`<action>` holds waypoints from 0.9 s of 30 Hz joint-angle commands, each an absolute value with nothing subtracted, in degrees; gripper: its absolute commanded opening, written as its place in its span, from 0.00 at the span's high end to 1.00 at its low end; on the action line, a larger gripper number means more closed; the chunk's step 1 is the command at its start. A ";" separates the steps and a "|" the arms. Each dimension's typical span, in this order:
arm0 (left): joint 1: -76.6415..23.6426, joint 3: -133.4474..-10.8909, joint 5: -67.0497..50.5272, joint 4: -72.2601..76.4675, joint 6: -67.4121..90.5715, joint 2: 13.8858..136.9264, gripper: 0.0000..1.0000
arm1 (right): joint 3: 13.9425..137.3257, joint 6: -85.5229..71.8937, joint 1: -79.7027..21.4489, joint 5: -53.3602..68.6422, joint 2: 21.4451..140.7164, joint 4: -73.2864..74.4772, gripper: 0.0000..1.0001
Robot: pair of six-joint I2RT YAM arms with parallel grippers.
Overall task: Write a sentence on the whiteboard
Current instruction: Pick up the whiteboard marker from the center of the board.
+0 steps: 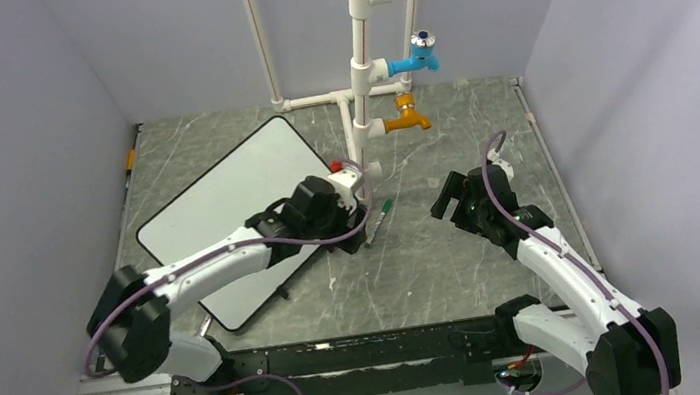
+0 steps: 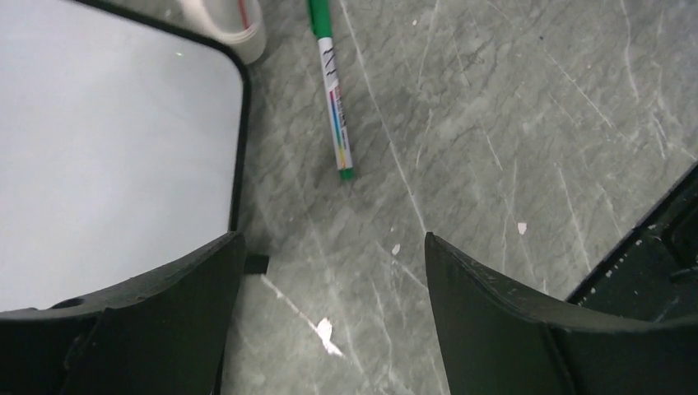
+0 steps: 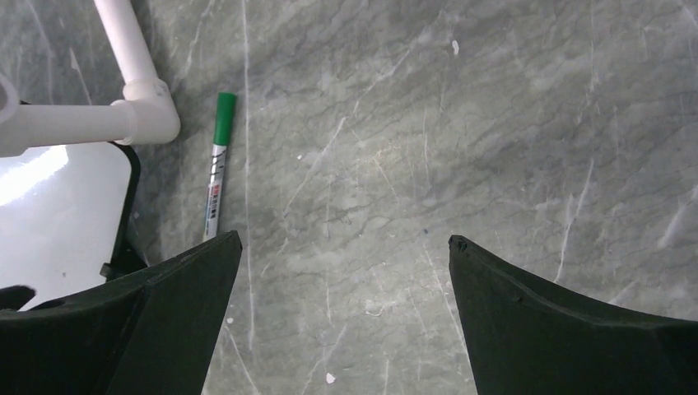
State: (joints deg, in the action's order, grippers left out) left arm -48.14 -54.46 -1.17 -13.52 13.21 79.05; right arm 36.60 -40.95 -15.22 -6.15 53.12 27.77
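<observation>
The whiteboard (image 1: 217, 214) lies at an angle on the left of the table, its white face blank apart from a tiny green speck (image 2: 179, 54); no sentence shows on it. A green-capped marker (image 1: 381, 219) lies loose on the table just right of the board's corner, and it also shows in the wrist views (image 2: 333, 99) (image 3: 218, 164). My left gripper (image 2: 333, 247) hovers open over bare table beside the board's edge (image 2: 239, 148), short of the marker. Further right, my right gripper (image 3: 344, 243) hangs open over the table (image 1: 447, 196), holding nothing.
A white pipe frame (image 1: 362, 105) with a blue tap (image 1: 419, 53) and an orange tap (image 1: 407, 120) stands at the back centre, its foot (image 3: 136, 119) close to the marker. Grey walls close in the left, back and right sides.
</observation>
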 commanded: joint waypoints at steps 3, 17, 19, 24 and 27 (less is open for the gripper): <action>-52.27 -62.54 -0.18 -7.41 11.95 89.94 0.23 | 39.09 -41.07 -15.73 -7.50 53.93 27.96 0.00; -54.41 -70.17 9.32 -10.59 14.22 105.75 0.44 | 39.64 -39.47 -15.66 -8.01 52.56 28.68 0.00; -54.46 -70.82 9.62 -10.92 14.86 107.44 0.48 | 39.64 -39.38 -15.73 -7.79 52.64 28.55 0.00; -54.42 -71.86 10.05 -10.97 15.68 110.67 0.52 | 39.73 -39.19 -15.68 -7.31 52.66 28.50 0.00; -54.46 -72.34 9.19 -10.62 15.90 112.47 0.60 | 39.61 -38.98 -15.69 -7.36 52.31 28.48 0.00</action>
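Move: The marker lies on the table about 9 cm to the left hand's right, some 6 cm ahead and roughly 13 cm below. The white pipe's foot stands about 14 cm ahead of that hand and 7 cm to its right, 10 cm down; the whiteboard's middle is 19 cm to its left and 9 cm farther out. From the right hand the marker is about 16 cm left, 5 cm ahead and 11 cm below. The left hand sinks some 11 cm towards the marker's tail end, first swinging about 7 cm to the right as it descends, then going almost straight down and easing about 3 cm forward overall. On the way the wrist rolls some 15 degrees, its left side rising, while the fingers narrow from nearly wide open to about half, ending low on either side of the marker's tail half with a gap still left around it. ##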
